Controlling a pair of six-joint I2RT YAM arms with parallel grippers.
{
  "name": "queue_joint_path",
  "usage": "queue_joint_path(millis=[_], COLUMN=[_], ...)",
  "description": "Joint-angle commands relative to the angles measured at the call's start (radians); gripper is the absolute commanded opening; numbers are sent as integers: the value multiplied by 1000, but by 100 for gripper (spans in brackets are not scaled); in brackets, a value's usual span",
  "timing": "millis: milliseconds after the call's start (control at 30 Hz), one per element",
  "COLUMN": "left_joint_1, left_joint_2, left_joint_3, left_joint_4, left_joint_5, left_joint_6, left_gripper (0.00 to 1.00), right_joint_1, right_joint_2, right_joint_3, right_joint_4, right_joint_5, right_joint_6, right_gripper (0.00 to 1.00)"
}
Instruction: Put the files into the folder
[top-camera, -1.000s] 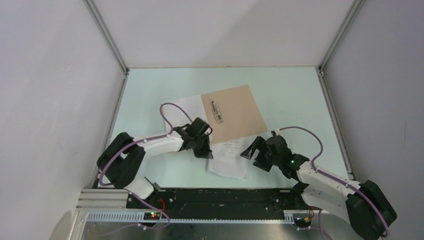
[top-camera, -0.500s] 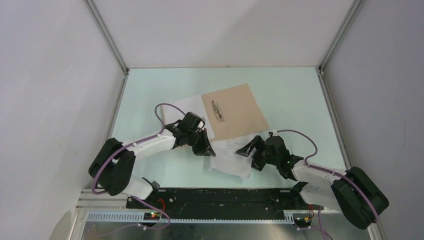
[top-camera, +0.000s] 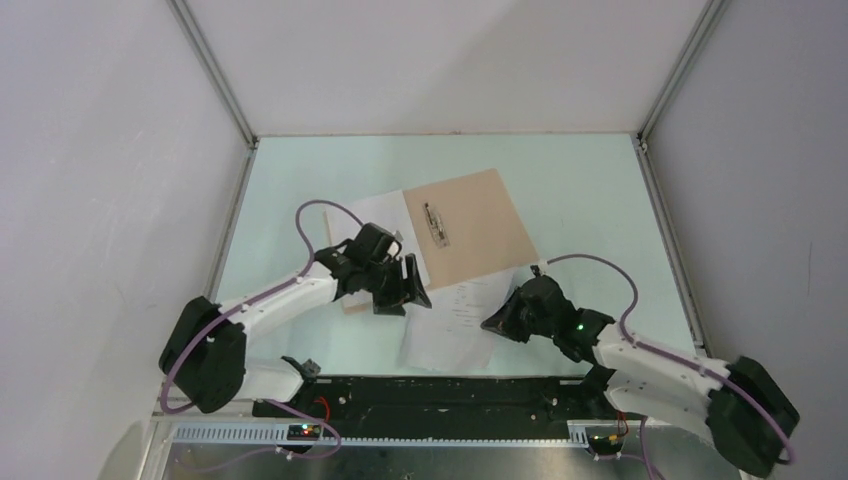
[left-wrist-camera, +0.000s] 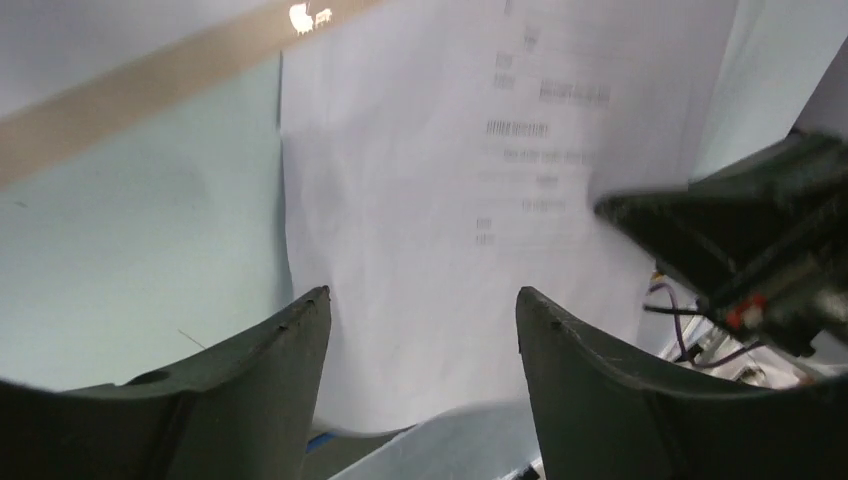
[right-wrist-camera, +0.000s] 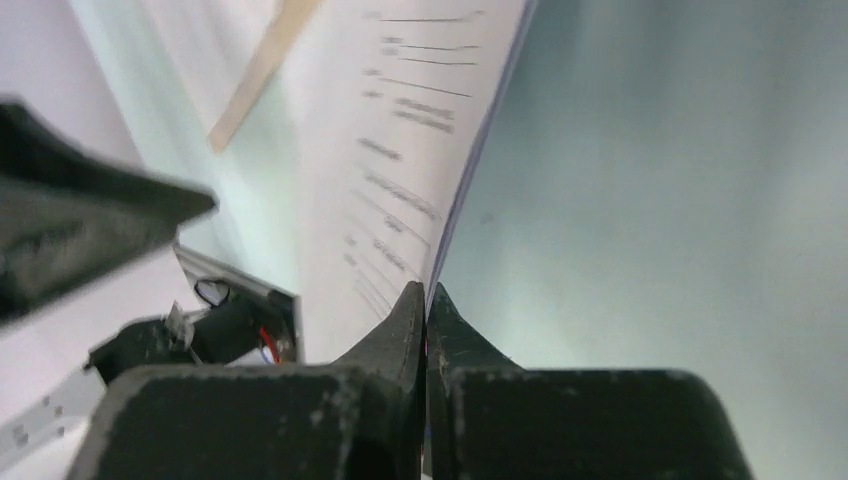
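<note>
The tan folder (top-camera: 475, 225) lies flat mid-table with a small metal clip (top-camera: 435, 224) on it. The files (top-camera: 450, 322), white printed sheets, lie in front of it, their far end against the folder's near edge. My right gripper (top-camera: 495, 322) is shut on the files' right edge; in the right wrist view the jaws (right-wrist-camera: 427, 296) pinch the sheet edge, and the files (right-wrist-camera: 400, 130) run away from them. My left gripper (top-camera: 405, 290) hangs open at the files' left side, and its wrist view shows the files (left-wrist-camera: 450, 150) between spread fingers (left-wrist-camera: 290, 340), touching nothing.
A white sheet (top-camera: 375, 212) lies on the folder's left side. A tan folder strip (left-wrist-camera: 130, 90) crosses the left wrist view. White walls with metal corner posts (top-camera: 215, 80) enclose the table. The black base rail (top-camera: 430, 395) runs along the near edge.
My left gripper has opened, let go of the files and risen a little. My right gripper has moved in and shut on the files' right edge.
</note>
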Motion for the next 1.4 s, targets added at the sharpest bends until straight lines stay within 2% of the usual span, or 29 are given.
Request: queue_joint_path(millis=[0,100,233,300,433,500,633,800,1033,1367], left_joint_1=[19,34,39,40,43,51,58,60,61,79], left_joint_2=[-38,56,280,376,532,593,691,780,826,920], left_joint_3=[157,283,521,604,765,830,931,1022,1041,1134], left_joint_4=[-105,-119,-118,-119,-119,-119,-117,-118,-119,-119], left_joint_5=[-174,-354,-558,-643,-739,-731,-708,-688,-774,-812], left_joint_6=[95,107,108,101,106,105,88,39,-74,-120], left_gripper=[73,74,71,67,61,59,60,62,49,44], right_joint_1=[127,158,150,91,-87,-176,-253,-279,-289,-288], right_joint_2=[-166,-246,-276,-261,-240,-227,-203,-143,-129,-152], right_joint_3=[188,296,451,531,647,701,776,821,836,844], right_joint_4=[-407,-528,-626,-658,-651,-650,-617,-589,-574,-609], right_joint_5=[198,245,349,391,350,299,233,219,201,197], right_joint_6=[-114,-174,-285,-349,-488,-534,-591,-638,-652,-654], right_gripper=[0,0,0,0,0,0,0,0,0,0])
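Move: Some 26 cm ahead of the open left hand, 6 cm to its right and 7 cm lower, sits the folder's metal clip; the filed sheet lies about 18 cm ahead and 10 cm left, the loose file's middle 2 cm back and 12 cm right. From the right hand, which already pinches that file's right edge, the clip is roughly 30 cm ahead, 14 cm left and 4 cm below, the bare flap's middle 29 cm ahead and 4 cm left. Lifting the still-pinched file about 24 cm, the right hand then also carries it forward and out to the right, tipping its fingers up, and holds it there. The left hand arcs some 30 cm forward over the folder to the clip, rising first and then sinking, while its wrist swings from pointing right to pointing forward and down and its fingers partly close without shutting. ##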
